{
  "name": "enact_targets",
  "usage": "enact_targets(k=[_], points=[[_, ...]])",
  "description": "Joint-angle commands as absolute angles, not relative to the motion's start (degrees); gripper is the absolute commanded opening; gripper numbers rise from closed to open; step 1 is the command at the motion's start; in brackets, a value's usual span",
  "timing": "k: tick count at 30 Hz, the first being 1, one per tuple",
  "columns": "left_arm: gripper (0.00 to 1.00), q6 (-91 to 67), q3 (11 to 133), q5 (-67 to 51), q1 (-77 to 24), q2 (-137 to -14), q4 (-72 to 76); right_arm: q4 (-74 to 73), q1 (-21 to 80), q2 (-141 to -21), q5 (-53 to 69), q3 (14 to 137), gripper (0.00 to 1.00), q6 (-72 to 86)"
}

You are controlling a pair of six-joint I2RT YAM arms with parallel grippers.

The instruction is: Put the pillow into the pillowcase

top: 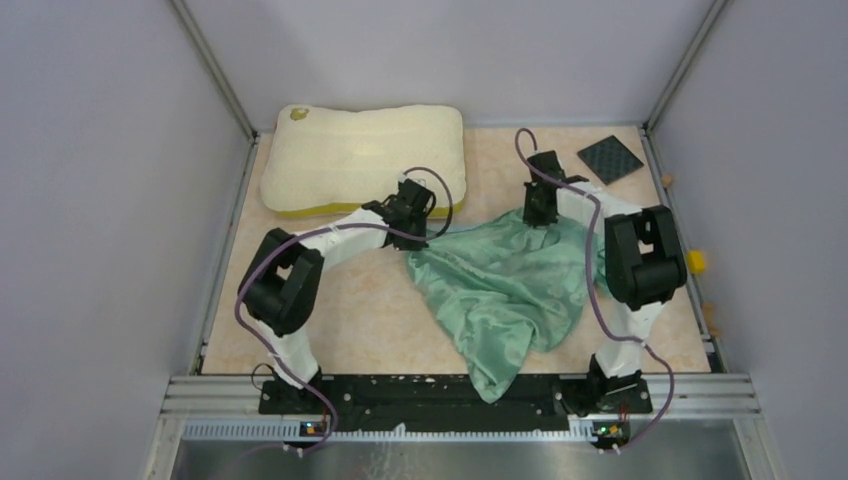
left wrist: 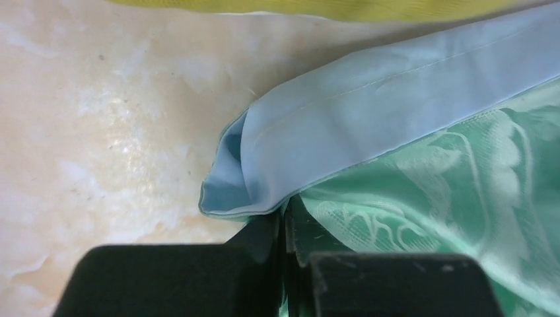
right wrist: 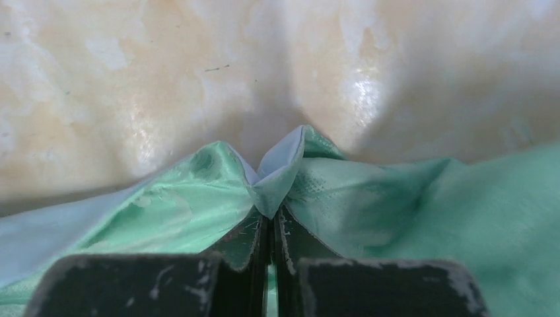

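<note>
The pillow (top: 360, 155) lies flat at the back left of the table; its yellow side band shows at the top of the left wrist view (left wrist: 343, 8). The pillowcase (top: 500, 285) lies crumpled, green side up, across the middle and over the near edge. My left gripper (top: 428, 208) is shut on the pillowcase's light-blue hem (left wrist: 343, 125), just in front of the pillow. My right gripper (top: 540, 210) is shut on a pinched fold of the pillowcase (right wrist: 277, 178) at its far right corner. The cloth spans between both grippers.
A dark square mat (top: 611, 158) lies at the back right corner. A yellow object (top: 696, 262) sits outside the right rail. Grey walls close in the table on three sides. The bare marbled tabletop (top: 350, 310) shows at front left.
</note>
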State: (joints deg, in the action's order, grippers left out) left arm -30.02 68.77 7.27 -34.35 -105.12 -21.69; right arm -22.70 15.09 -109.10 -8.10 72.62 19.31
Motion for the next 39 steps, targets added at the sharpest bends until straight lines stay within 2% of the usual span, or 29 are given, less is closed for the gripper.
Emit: enact_targets(k=[1,4,7,15,17,19,20,23,26,29,31,32,33,34,35,36,37,38,39], points=[[0.0,-25.3,74.6,11.5,-36.0,-92.8,-26.3,-27.3,14.7,-97.7,-10.2,75.6,0.0,21.1],[0.0,-22.0,80.0,13.6,-36.2,-86.8,-28.0,-31.2,14.7,-91.7,-12.7,81.7,0.0,20.6],[0.0,-17.4,88.2,16.1,-36.2,-85.8,-24.1,-32.1,14.7,-89.7,-14.0,91.4,0.0,18.9],[0.0,-8.8,136.2,15.4,-36.6,-103.7,-25.3,-37.4,12.1,-98.0,-15.7,133.2,0.0,15.9],[0.0,-8.1,140.1,15.2,-36.9,-104.0,-25.7,-39.3,12.0,-98.4,-14.4,140.0,0.0,16.1],[0.0,-7.8,133.4,15.4,-37.4,-99.1,-23.1,-39.3,12.0,-95.2,-13.3,138.9,0.0,17.1],[0.0,-8.2,127.4,15.9,-37.5,-95.7,-21.3,-38.5,12.0,-92.3,-13.0,134.6,0.0,18.0],[0.0,-11.8,108.8,17.9,-37.5,-84.2,-19.2,-35.3,12.0,-80.0,-12.1,111.4,0.0,22.2],[0.0,-18.6,87.8,18.5,-37.5,-73.2,-23.3,-33.0,12.2,-67.1,-5.9,86.6,0.0,29.1],[0.0,-26.2,67.2,12.1,-37.6,-60.6,-25.3,-33.8,13.8,-53.8,-2.4,62.9,0.0,36.3],[0.0,-30.9,55.2,7.6,-37.9,-54.1,-26.2,-37.5,14.1,-43.1,-2.8,51.4,0.02,40.4],[0.0,-33.0,50.3,5.4,-38.0,-51.5,-26.9,-39.5,14.1,-39.4,-3.7,47.4,0.15,41.9],[0.03,-35.2,45.6,4.1,-38.1,-49.2,-27.9,-40.9,14.1,-36.0,-3.8,44.1,0.33,43.3],[0.15,-36.9,41.8,2.7,-38.1,-47.0,-28.3,-42.0,14.1,-33.7,-3.6,42.4,0.48,44.0],[0.22,-38.1,39.1,1.3,-38.1,-45.2,-28.4,-42.8,14.1,-32.5,-3.4,41.7,0.56,44.4],[0.29,-38.8,37.3,0.8,-38.1,-43.6,-28.4,-43.3,14.1,-32.2,-2.9,41.8,0.6,44.2],[0.41,-38.8,36.7,1.3,-38.2,-42.5,-28.7,-43.6,14.2,-32.7,-3.3,42.4,0.62,43.7],[0.62,-38.6,37.3,2.3,-38.1,-42.2,-29.6,-43.9,14.2,-33.8,-4.2,43.4,0.63,43.0],[0.71,-37.9,38.4,3.5,-38.1,-42.3,-30.5,-43.4,14.2,-35.4,-4.8,44.6,0.64,42.1]])
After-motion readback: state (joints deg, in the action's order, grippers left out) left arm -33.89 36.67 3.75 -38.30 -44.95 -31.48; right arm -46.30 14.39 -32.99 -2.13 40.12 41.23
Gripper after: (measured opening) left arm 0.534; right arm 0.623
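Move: Both hands already pinch the far edge of the pillowcase, the left one at its left corner. The pillowcase's middle lies about 11 cm back and 21 cm right of the left hand, some 17 cm back and 9 cm left of the right, a couple of centimetres below both. From the left hand the pillow's middle is about 22 cm ahead and 13 cm left; the black mat is about 18 cm ahead and 19 cm right of the right hand. Keeping their hold on the far edge, both hands whip the pillowcase up by a good 50 cm, at first slightly forward, with the fingers tipping up by about 65 degrees. They then swing back towards the base and down while the wrists tip down again, the left also drifting left, and the fingers open and let go near the end, the left about 16 cm and the right about 22 cm nearer the base than at the start and still above their starting height. ##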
